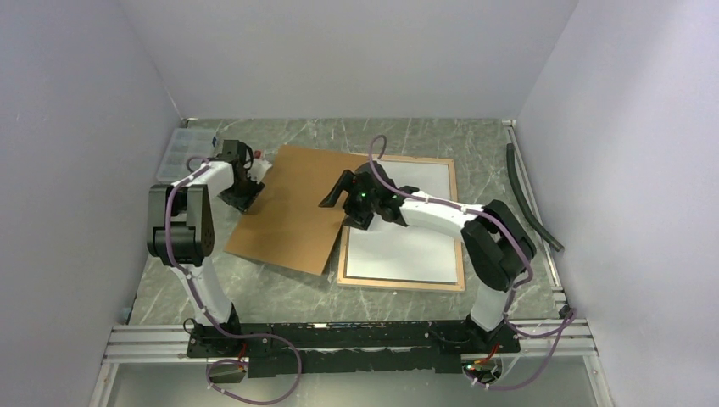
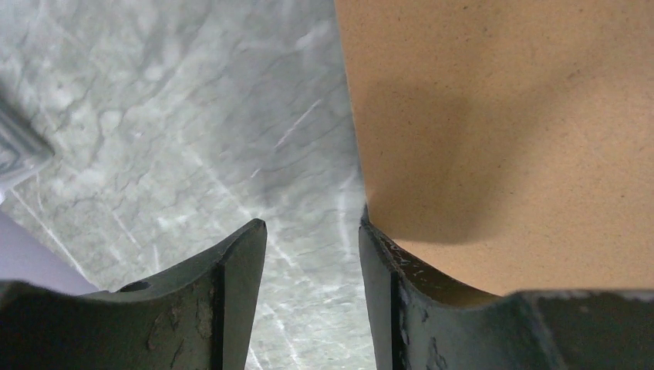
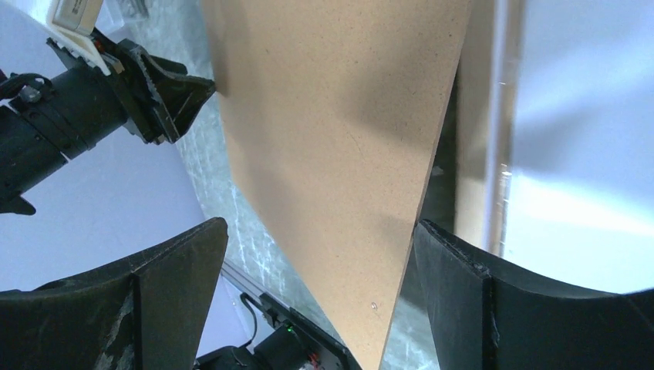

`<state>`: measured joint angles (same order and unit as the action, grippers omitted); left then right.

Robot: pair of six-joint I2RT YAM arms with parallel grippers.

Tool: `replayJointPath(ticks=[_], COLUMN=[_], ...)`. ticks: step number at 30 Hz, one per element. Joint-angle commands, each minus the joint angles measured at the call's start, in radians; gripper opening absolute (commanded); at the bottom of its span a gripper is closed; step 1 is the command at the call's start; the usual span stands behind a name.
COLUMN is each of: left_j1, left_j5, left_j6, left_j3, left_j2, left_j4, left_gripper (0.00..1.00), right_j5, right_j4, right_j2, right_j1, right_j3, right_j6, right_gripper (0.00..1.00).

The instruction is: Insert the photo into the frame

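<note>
The frame (image 1: 398, 283) lies flat right of centre, light-wood rim up, with a white surface filling its inside; its rim (image 3: 482, 116) also shows in the right wrist view. The photo is out of view. A plain brown backing panel (image 1: 292, 212) lies skewed across the frame's left side. My left gripper (image 1: 248, 193) is open at the panel's left edge; its right finger (image 2: 378, 254) meets the panel (image 2: 501, 139), and only table shows between the fingers. My right gripper (image 1: 337, 197) hovers open over the panel's right edge (image 3: 339, 154), fingers wide apart.
A clear plastic box (image 1: 180, 148) stands at the back left, close behind the left arm. A black strip (image 1: 530, 199) lies along the right wall. The aluminium rail (image 1: 339, 335) with both arm bases runs along the near edge.
</note>
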<state>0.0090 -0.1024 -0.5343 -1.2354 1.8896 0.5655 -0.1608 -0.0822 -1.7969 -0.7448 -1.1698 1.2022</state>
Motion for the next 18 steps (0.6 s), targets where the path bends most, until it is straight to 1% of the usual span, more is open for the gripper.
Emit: replayJointPath(ticks=[1,4,11,14,18], left_j1=[-0.108,-0.133,-0.137,-0.136,-0.134], left_j5=[0.299,0.294,0.267,0.263,0.266], left_j6=[0.104,0.116,0.126,0.136,0.139], left_j3=[0.046,0.037,0.033,0.019,-0.015], left_j2=[0.091,0.091,0.081,0.071,0.043], left_j4=[0.124,0.132,0.151,0.168,0.209], left_gripper=[0.55,0.55,0.54,0.56,0.6], right_j5=[-0.042,-0.042,-0.08,-0.098,-0.105], right_j4=[0.193,0.187,0.203,0.193,0.098], right_j2=[0.098,0.132,0.169,0.166,0.157], right_j1=[0.009,0.037,0.099,0.113,0.126], right_j3=[0.047,0.106,0.233,0.247,0.206], right_j6=[0.052,0.048,0.037,0.012,-0.05], right_gripper=[0.93,0.93,0.92,0.92,0.92])
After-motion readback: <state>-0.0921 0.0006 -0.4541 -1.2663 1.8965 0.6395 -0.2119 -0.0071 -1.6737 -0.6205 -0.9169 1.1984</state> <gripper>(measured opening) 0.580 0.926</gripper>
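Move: The frame's middle is some 17 cm to the right hand's right, 1 cm ahead and 10 cm below, with the photo inside it, white side up. The brown board's middle lies about 12 cm to that hand's left, 2 cm ahead and 5 cm down. From the left hand, the frame is roughly 47 cm right and 4 cm back, a little below; the board's middle is about 17 cm right, 1 cm back and slightly higher. The brown board, its right side still held up, is taken rightward over the frame by both hands. The left hand goes about 6 cm right, low over the table, its right finger staying against the board's left edge; the right hand, right finger still under the right edge, goes some 7 cm right, sinking 3 cm mostly in the second half. Both grippers stay open. ##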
